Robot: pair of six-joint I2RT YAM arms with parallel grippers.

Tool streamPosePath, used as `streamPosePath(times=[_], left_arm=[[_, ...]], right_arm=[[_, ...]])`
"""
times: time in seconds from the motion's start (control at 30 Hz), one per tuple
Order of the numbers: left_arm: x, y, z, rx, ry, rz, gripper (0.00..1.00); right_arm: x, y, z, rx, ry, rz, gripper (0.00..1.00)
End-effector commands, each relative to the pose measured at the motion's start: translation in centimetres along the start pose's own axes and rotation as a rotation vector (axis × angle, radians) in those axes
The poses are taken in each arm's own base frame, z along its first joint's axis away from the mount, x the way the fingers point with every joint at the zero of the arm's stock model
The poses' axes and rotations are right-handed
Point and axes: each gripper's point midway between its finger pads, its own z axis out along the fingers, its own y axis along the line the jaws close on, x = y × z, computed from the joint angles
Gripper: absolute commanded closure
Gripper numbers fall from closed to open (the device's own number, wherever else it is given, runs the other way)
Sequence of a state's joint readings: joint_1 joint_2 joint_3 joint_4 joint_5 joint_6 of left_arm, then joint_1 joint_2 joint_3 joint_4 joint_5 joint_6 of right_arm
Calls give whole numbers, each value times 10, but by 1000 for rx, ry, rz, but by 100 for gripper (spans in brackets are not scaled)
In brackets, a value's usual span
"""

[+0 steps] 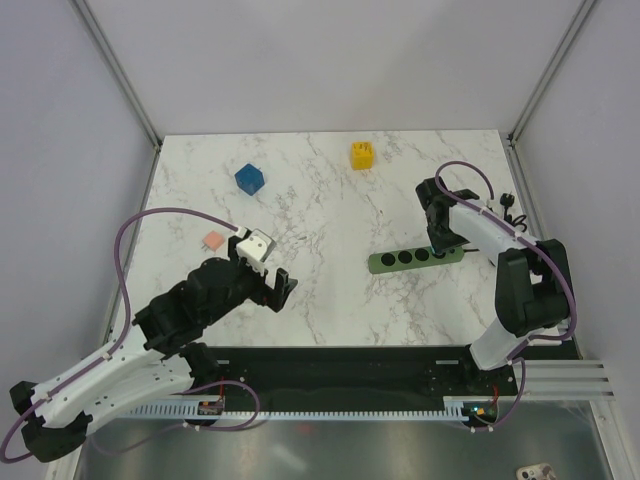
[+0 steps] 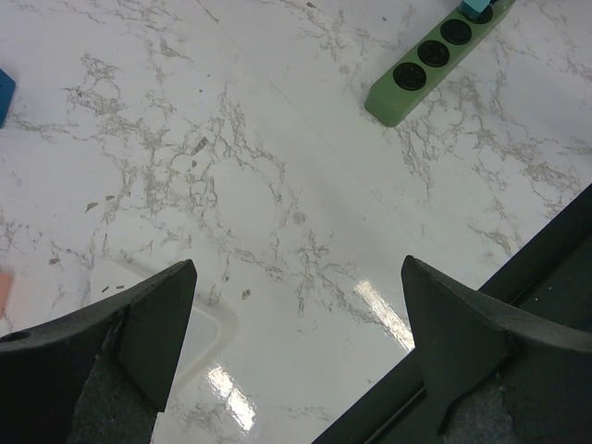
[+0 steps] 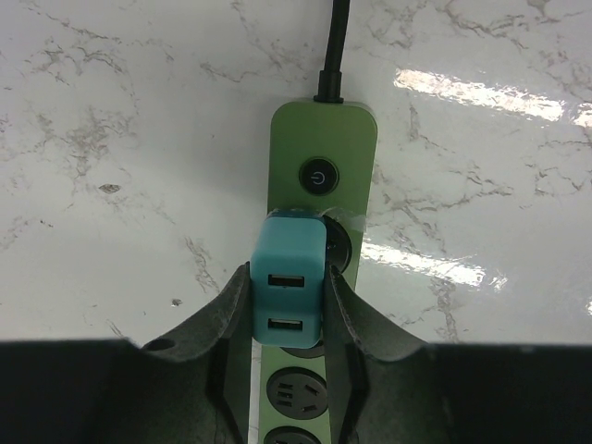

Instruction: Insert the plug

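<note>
The yellow plug [image 1: 362,155] sits alone on the marble at the back, far from both grippers. My right gripper [image 3: 287,274] [image 1: 437,244] is shut on a teal USB charger block [image 3: 294,242], which it holds over the socket beside the power button of the green socket strip [image 3: 322,139] [image 1: 415,258]. The block hides its prongs, so how deep they sit I cannot tell. My left gripper [image 2: 296,268] [image 1: 265,278] hangs wide open over bare marble near the front left, holding nothing.
A blue cube [image 1: 249,178] lies at the back left and a small pink piece [image 1: 212,241] to the left of my left gripper. The strip's black cord [image 3: 333,42] runs off to the right of it. Near the right edge lies a black plug [image 1: 510,205].
</note>
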State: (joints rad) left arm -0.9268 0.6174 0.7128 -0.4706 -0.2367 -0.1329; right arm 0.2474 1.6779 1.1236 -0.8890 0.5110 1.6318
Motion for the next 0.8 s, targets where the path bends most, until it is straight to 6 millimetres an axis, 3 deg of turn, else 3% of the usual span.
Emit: streamPosePath(times=[0.0,0.13,0.27,0.33,0.37,0.47,0.63,0.77], left_arm=[[-6,1,1,-11,-26,-20,1],[-8,1,1,-14,-31,-33,1],[-9,0,0,-10,-34,-47,1],[-7,0,0,-7,-31,-51,1],[-6,0,-1,-4,-30,-52,1],[-9,1,-4,-8,-49,-56,1],[-10,3,-5,-18,-59,-55,1],[-9,4,-4,-21,-56,-50,1]], right_arm=[[56,-82,60,286,131,-70,100],[49,-73,52,262,118,-63,100],[28,-51,33,200,87,-66,75],[14,-43,21,166,60,-76,57],[7,-32,13,126,62,-88,44],[-1,-21,0,82,79,-100,29],[-5,-10,-15,23,113,-160,23],[-21,-6,-32,-33,83,-168,20]])
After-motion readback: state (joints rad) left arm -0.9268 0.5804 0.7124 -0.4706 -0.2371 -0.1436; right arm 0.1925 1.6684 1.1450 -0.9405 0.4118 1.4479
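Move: Between the right hand's closed fingers is the blue plug, its middle at or about 1 cm below the hand point. The socket nearest the cord lies beneath, some 3 cm down and 1 cm back; the power strip's middle is about 5 cm left and 2 cm back, its power button roughly 4 cm to the right. From the idle left hand the plug is some 13 cm ahead, 37 cm to the right and 17 cm down. Letting go of the plug over the strip's cord-end socket, the right hand first eases up about 1 cm, then its fingers spread wide as it draws back towards the base by about 2 cm, dipping and then lifting a little again. The wrist tips and turns counter-clockwise, some 10 degrees in all; the front finger ends close beside the plug, while the other stands well clear. ##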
